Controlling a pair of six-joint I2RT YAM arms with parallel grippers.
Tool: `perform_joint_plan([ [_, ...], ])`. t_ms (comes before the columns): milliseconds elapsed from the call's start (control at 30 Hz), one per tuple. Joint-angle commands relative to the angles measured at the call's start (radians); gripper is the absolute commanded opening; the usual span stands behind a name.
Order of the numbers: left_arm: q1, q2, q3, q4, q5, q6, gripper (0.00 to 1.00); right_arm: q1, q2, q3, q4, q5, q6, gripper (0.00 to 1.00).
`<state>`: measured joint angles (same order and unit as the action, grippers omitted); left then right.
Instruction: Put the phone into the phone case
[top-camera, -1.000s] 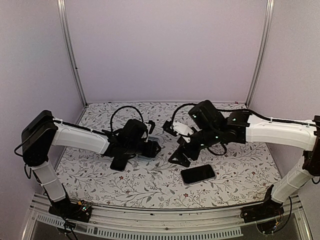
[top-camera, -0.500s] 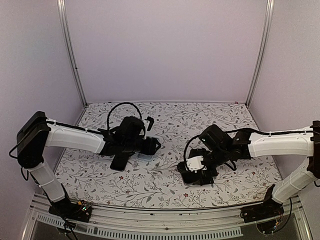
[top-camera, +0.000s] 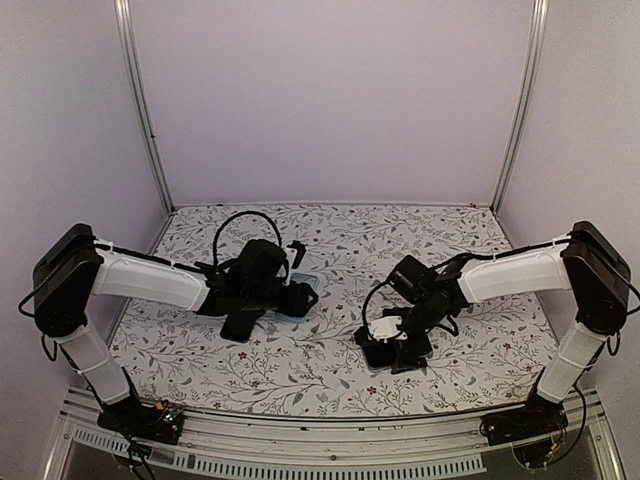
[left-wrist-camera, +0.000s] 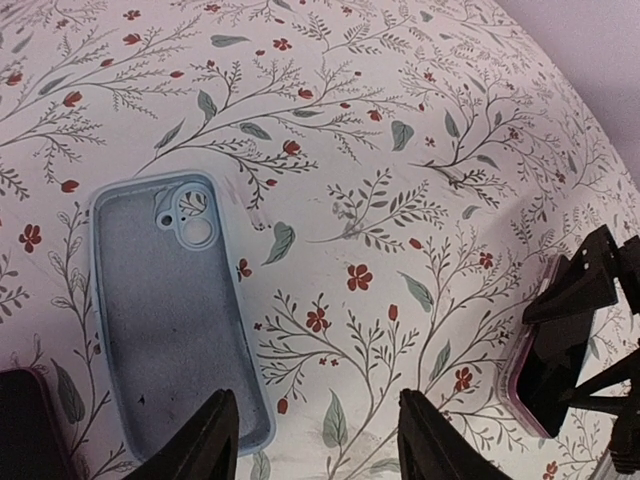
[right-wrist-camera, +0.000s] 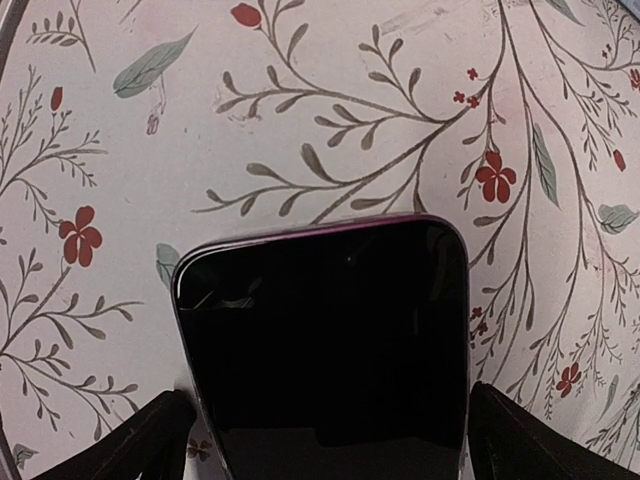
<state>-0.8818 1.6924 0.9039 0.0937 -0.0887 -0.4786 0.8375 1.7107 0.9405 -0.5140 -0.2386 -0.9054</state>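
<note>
The phone case (left-wrist-camera: 170, 315) is pale blue and lies open side up on the floral table, seen at the left of the left wrist view. My left gripper (left-wrist-camera: 320, 445) hovers open just right of it, its left fingertip (left-wrist-camera: 215, 440) over the case's near corner and nothing between the jaws. The phone (right-wrist-camera: 320, 340) is black-screened with a purple rim and lies flat on the table. My right gripper (right-wrist-camera: 330, 450) is open and low, with one finger on each long side of the phone. In the top view my right gripper (top-camera: 393, 350) hides most of the phone.
The floral table cover (top-camera: 330, 240) is bounded by lilac walls and two metal posts (top-camera: 140, 110). The left arm (top-camera: 150, 280) and right arm (top-camera: 510, 270) reach in from the sides. The phone and its gripper show at the right edge of the left wrist view (left-wrist-camera: 555, 360).
My right arm has swung from the table's middle toward the near side and dropped over the phone, which is now between its open fingers. The left arm has hardly moved.
</note>
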Motion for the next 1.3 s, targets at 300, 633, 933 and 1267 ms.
perform_joint_plan([
  [300, -0.002, -0.023, -0.001, 0.031, 0.010, 0.012, 0.55, 0.006, 0.101, 0.062, -0.045, 0.072, 0.009, 0.69],
  [633, -0.003, -0.021, 0.032, 0.019, 0.014, 0.013, 0.55, 0.034, 0.004, 0.061, 0.039, 0.069, 0.068, 0.53],
  [933, -0.004, 0.030, 0.019, 0.271, 0.191, -0.072, 0.64, 0.031, -0.151, -0.059, 0.322, 0.152, 0.188, 0.49],
  [1267, -0.057, 0.074, -0.034, 0.592, 0.329, -0.048, 0.99, 0.086, -0.251, -0.220, 0.904, 0.299, 0.416, 0.51],
])
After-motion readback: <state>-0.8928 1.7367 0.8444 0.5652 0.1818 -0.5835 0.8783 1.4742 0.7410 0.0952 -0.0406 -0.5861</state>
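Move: Right hand: wide open, its fingers straddle the phone lying in its clear case; the phone's middle is about 1 cm below and 1 cm right. The blue case is some 14 cm farther out and 22 cm left, the spare black phone 9 cm out and 35 cm left. From the half-open left hand the phone lies roughly 9 cm back, 21 cm right and 8 cm down; the blue case is 6 cm ahead, 2 cm left. Closing on the long edges of the phone and clear case, the right fingers pinch them near the table. The hand then raises them about 9 cm while going 6 cm forward and 4 cm left, tilting the fingers up towards the left gripper. The left hand late moves 6 cm right and nearly as much up, rolling its left side up and opening wide beside the phone's raised end. ##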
